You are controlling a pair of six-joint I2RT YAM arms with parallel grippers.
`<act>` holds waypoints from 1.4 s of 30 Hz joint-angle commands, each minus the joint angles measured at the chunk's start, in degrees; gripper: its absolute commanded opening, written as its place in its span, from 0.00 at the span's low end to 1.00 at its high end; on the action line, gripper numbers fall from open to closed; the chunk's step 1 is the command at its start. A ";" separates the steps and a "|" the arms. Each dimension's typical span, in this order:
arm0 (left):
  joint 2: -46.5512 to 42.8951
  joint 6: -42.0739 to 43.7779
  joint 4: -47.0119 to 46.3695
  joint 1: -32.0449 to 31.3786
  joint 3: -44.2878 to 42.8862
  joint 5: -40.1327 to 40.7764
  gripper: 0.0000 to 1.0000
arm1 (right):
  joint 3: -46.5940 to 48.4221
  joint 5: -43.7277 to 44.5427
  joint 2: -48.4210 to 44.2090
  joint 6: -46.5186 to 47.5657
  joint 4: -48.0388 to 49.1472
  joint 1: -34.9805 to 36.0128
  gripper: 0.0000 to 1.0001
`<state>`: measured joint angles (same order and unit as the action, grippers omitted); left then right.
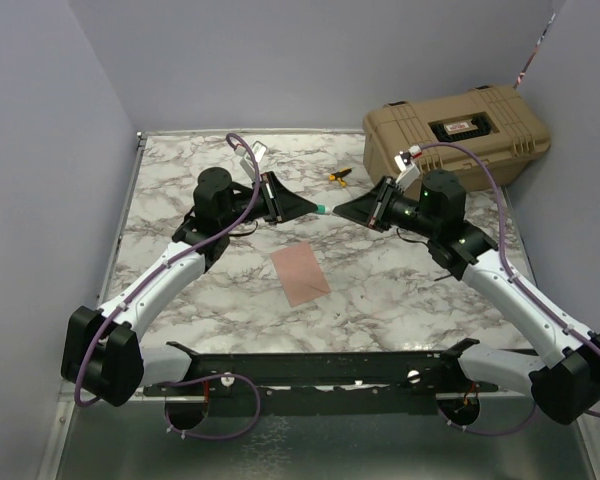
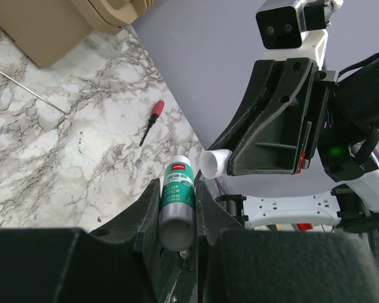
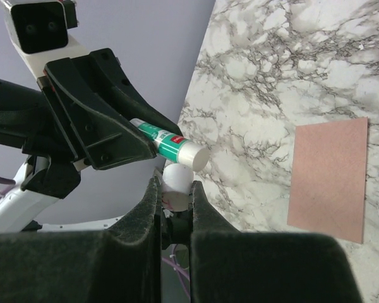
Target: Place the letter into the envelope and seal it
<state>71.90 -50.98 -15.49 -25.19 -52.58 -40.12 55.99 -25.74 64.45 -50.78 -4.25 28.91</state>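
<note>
One salmon-tan paper rectangle (image 1: 300, 272) (image 3: 328, 180) lies flat on the marble table (image 1: 400, 285), in front of both grippers. No flap shows on it, so I cannot tell whether it is the letter or the envelope with its flap folded down. No second sheet is in view. My left gripper (image 1: 315, 208) (image 2: 178, 186) is raised above the table, shut on a green glue stick (image 2: 178, 196) (image 3: 167, 142). My right gripper (image 1: 342, 211) (image 3: 175, 183) faces it, shut on the stick's white cap (image 3: 177, 183) (image 2: 215, 163). The cap sits just beside the stick's white end, slightly off its line.
A tan hard case (image 1: 455, 135) stands at the back right of the table. A small screwdriver (image 1: 338, 177) (image 2: 150, 120) lies behind the grippers. Grey walls close in the left, the back and the right. A black frame (image 1: 310, 370) runs along the near edge.
</note>
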 commanded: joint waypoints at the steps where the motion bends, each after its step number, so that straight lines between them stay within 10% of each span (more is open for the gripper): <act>1: -0.44 -0.73 -3.40 0.25 0.89 -1.40 0.00 | 1.08 1.27 0.82 0.40 -2.00 -0.17 0.00; 42: -1.23 -12.12 -28.42 1.04 3.00 -17.53 0.00 | -6.24 -3.98 -4.87 -15.40 16.63 -1.90 0.00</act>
<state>72.42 -62.08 -41.08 -23.38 -49.67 -52.95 50.22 -32.14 60.93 -66.00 10.66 27.62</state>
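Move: The left hand holds the glue stick, whose cap, pinched by the right hand, lies about 6 cm to its right and 2 cm higher, about level with it forward. From the right hand the stick is some 5 cm left, 1 cm ahead and 1 cm lower. The envelope lies roughly 22 cm below the left hand, 4 cm back and 2 cm left; the yellow cutter is about 22 cm ahead, 8 cm right, on the table. Both hands rise about 5 cm and draw back slightly, wrists turning, bringing glue stick and cap end to end. ##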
